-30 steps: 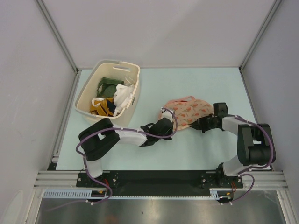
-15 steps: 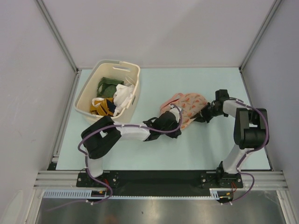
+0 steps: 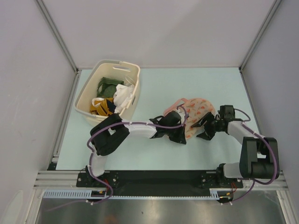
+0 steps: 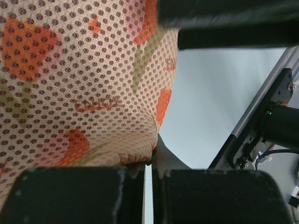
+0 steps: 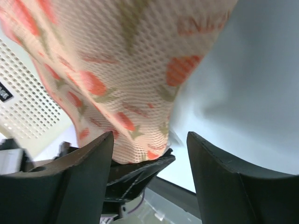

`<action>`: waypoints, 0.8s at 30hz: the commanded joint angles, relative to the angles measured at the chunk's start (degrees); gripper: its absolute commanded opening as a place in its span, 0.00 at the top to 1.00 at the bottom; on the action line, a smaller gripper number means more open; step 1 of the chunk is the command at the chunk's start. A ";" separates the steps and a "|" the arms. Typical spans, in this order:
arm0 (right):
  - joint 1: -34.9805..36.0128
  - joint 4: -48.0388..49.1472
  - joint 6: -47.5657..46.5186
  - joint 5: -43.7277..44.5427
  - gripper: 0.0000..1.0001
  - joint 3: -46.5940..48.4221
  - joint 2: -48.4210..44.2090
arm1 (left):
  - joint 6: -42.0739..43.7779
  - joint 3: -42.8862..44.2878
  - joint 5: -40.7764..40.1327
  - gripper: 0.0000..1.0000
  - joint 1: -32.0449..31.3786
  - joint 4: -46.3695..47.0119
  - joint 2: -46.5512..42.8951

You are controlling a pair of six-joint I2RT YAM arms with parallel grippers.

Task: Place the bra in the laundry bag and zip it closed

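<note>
The laundry bag (image 3: 195, 111), a pale pink mesh pouch with orange print, lies right of the table's middle. My left gripper (image 3: 181, 135) is at its near left edge. In the left wrist view the mesh (image 4: 88, 79) fills the left of the frame, and the jaws (image 4: 151, 164) are shut on the bag's lower edge. My right gripper (image 3: 202, 130) stands open at the bag's near right side. In the right wrist view the bag (image 5: 131, 65) hangs ahead of the spread fingers (image 5: 79, 186), apart from them. The bra shows in no view.
A cream plastic basket (image 3: 85, 99) with yellow, green and white clothes stands at the back left. Grey walls close in the pale green table (image 3: 154, 156) on three sides. The black rail (image 3: 159, 178) carrying the arm bases runs along the near edge.
My right gripper has opened and let go of the bag, then drawn back toward the near edge. The left gripper has carried the bag's edge to the right, shifting the bag.
</note>
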 commanded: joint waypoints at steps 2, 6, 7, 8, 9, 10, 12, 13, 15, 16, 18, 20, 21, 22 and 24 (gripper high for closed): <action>5.19 8.08 2.30 -1.00 0.32 -2.89 -0.94 | -1.81 -1.45 3.03 1.00 -0.06 1.44 -2.17; 8.45 13.70 4.66 1.46 0.32 -5.70 -1.46 | -0.84 -2.07 1.36 1.00 0.03 1.80 -2.88; 9.15 15.37 6.24 1.55 0.32 -7.62 -1.81 | -0.67 -2.33 1.27 1.00 0.21 1.89 -3.14; 9.42 18.95 7.30 1.73 0.32 -8.51 -1.90 | -0.23 -2.59 1.01 1.00 0.21 2.23 -3.40; 9.77 20.82 8.35 2.17 0.35 -9.47 -1.99 | -0.14 -3.03 1.01 1.00 0.12 3.02 -4.10; 10.03 24.49 9.32 2.26 0.37 -10.88 -2.17 | -0.22 -4.08 1.36 1.00 0.29 3.72 -4.46; 11.44 27.41 13.01 2.43 0.43 -12.03 -2.43 | 0.47 -4.61 1.53 1.00 0.21 5.22 -4.98; 12.05 28.12 14.15 3.04 0.45 -12.29 -2.69 | 1.00 -4.96 1.45 1.00 0.21 5.40 -4.90; 14.07 27.61 17.84 5.67 0.52 -13.00 -4.45 | 2.40 -5.32 0.49 1.00 0.21 5.93 -5.16; 14.51 28.04 19.59 5.95 0.55 -13.70 -4.89 | 2.93 -6.28 0.22 1.00 0.21 6.45 -5.51; 15.57 30.59 25.46 7.08 0.67 -15.37 -6.29 | 4.25 -7.51 -1.00 0.93 0.21 9.00 -5.95; 15.83 30.51 27.95 7.88 0.72 -15.55 -6.65 | 5.48 -9.36 -2.59 0.81 0.21 11.54 -7.36; 15.75 29.98 28.83 8.06 0.72 -14.59 -6.30 | 5.84 -10.06 -3.03 0.67 0.21 12.34 -7.88; 15.75 27.37 28.67 8.06 0.74 -13.71 -6.12 | 6.19 -11.54 -5.04 0.62 0.12 12.95 -9.02; 15.75 25.15 28.58 8.93 0.76 -11.87 -5.77 | 6.71 -13.31 -6.81 0.51 0.12 14.80 -10.60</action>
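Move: The laundry bag's near edge, pinched in the left fingers, is what the right hand goes for: some 7 cm to its left, 4 cm back and 2 cm lower. The middle of the bag lies about 8 cm ahead of the right hand, 2 cm to its left and a few centimetres lower. The basket's middle stands roughly 17 cm ahead of it and 42 cm to its left. For the left hand, the edge is already right at the fingertips. Leftward by about 6 cm, and slightly back, the right hand comes in open to the bag's near edge beside the left fingertips, dipping 2.5 cm before easing up a little, then narrows its fingers to a small gap around the fabric. The left hand still pinches the edge while drifting about 2 cm left, then opens its fingers late and lets go. ##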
